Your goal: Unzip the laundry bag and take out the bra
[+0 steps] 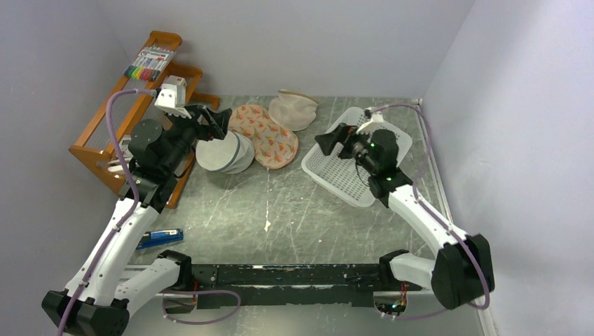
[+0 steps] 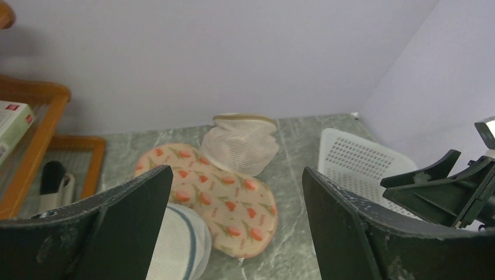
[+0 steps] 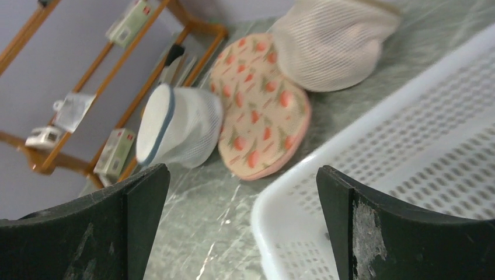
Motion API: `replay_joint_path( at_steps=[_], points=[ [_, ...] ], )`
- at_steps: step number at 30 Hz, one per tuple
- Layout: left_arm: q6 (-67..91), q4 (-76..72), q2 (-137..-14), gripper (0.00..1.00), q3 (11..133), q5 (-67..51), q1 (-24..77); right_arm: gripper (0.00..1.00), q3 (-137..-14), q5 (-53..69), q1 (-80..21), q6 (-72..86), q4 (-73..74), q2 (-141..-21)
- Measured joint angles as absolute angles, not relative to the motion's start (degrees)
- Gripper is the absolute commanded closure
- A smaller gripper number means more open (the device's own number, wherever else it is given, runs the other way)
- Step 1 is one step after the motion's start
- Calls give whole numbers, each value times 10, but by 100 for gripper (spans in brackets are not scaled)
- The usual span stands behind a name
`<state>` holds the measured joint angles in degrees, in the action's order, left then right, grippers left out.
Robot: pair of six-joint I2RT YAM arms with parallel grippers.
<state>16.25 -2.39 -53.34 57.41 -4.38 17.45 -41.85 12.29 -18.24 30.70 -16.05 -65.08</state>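
The laundry bag [image 1: 225, 152] is a round white mesh pouch with a thin dark zip rim. It lies at the table's back left, leaning against an orange floral pouch [image 1: 270, 134]. My left gripper [image 1: 216, 120] hovers open high above it, with nothing between its fingers; the bag [image 2: 178, 248] shows under the left finger in the left wrist view. My right gripper [image 1: 328, 142] hangs open over the left end of a white basket [image 1: 350, 178], pointing toward the bag [image 3: 175, 125], and is empty. The bra is hidden.
A beige mesh pouch [image 1: 294, 108] sits behind the floral pouch near the back wall. A wooden rack [image 1: 105, 150] with markers and small boxes stands along the left wall. A blue tool [image 1: 160, 238] lies by the left arm's base.
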Motion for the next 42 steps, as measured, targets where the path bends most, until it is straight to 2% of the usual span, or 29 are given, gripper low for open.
replay_joint_path(
  at_steps=[10, 20, 27, 33, 39, 42],
  points=[
    [126, 14, -494, 6, 572, 25, 175, 0, -545, 114, -356, 310, -185, -849],
    [118, 17, -476, 6, 553, 89, 175, 1, -718, 64, -465, 368, -207, -1065],
    [118, 18, -477, 6, 553, 91, 175, 23, -763, 18, -506, 458, -206, -1143],
    [119, 18, -481, 6, 553, 88, 175, 32, -773, 6, -518, 513, -207, -1193],
    [120, 18, -484, 7, 553, 85, 175, 36, -802, 11, -518, 552, -213, -1236],
    [120, 18, -487, 6, 553, 84, 175, 43, -817, 20, -518, 566, -220, -1252]
  ],
)
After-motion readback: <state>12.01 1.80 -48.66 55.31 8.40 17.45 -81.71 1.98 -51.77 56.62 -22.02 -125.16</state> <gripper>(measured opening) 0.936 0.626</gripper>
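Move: The white laundry bag with the blue zip lies about 34 cm to the right gripper's left, some 2 cm ahead and 18 cm lower. The white basket sits under that gripper, its middle about 7 cm right, 3 cm ahead and 20 cm down; the patterned mat is about 23 cm left and 10 cm ahead, flat on the table. From the left gripper, the laundry bag is roughly 4 cm ahead, level sideways and 32 cm below. Sweep the right gripper off the basket and about 33 cm left to the zip end of the laundry bag, sinking some 15 cm, mostly in the second half. Turn it roughly 15 degrees counter-clockwise, tip the fingers down nearly 30 degrees, and narrow them from wide open to about two thirds. Shift the open left gripper about 5 cm left, turning it slightly counter-clockwise. ##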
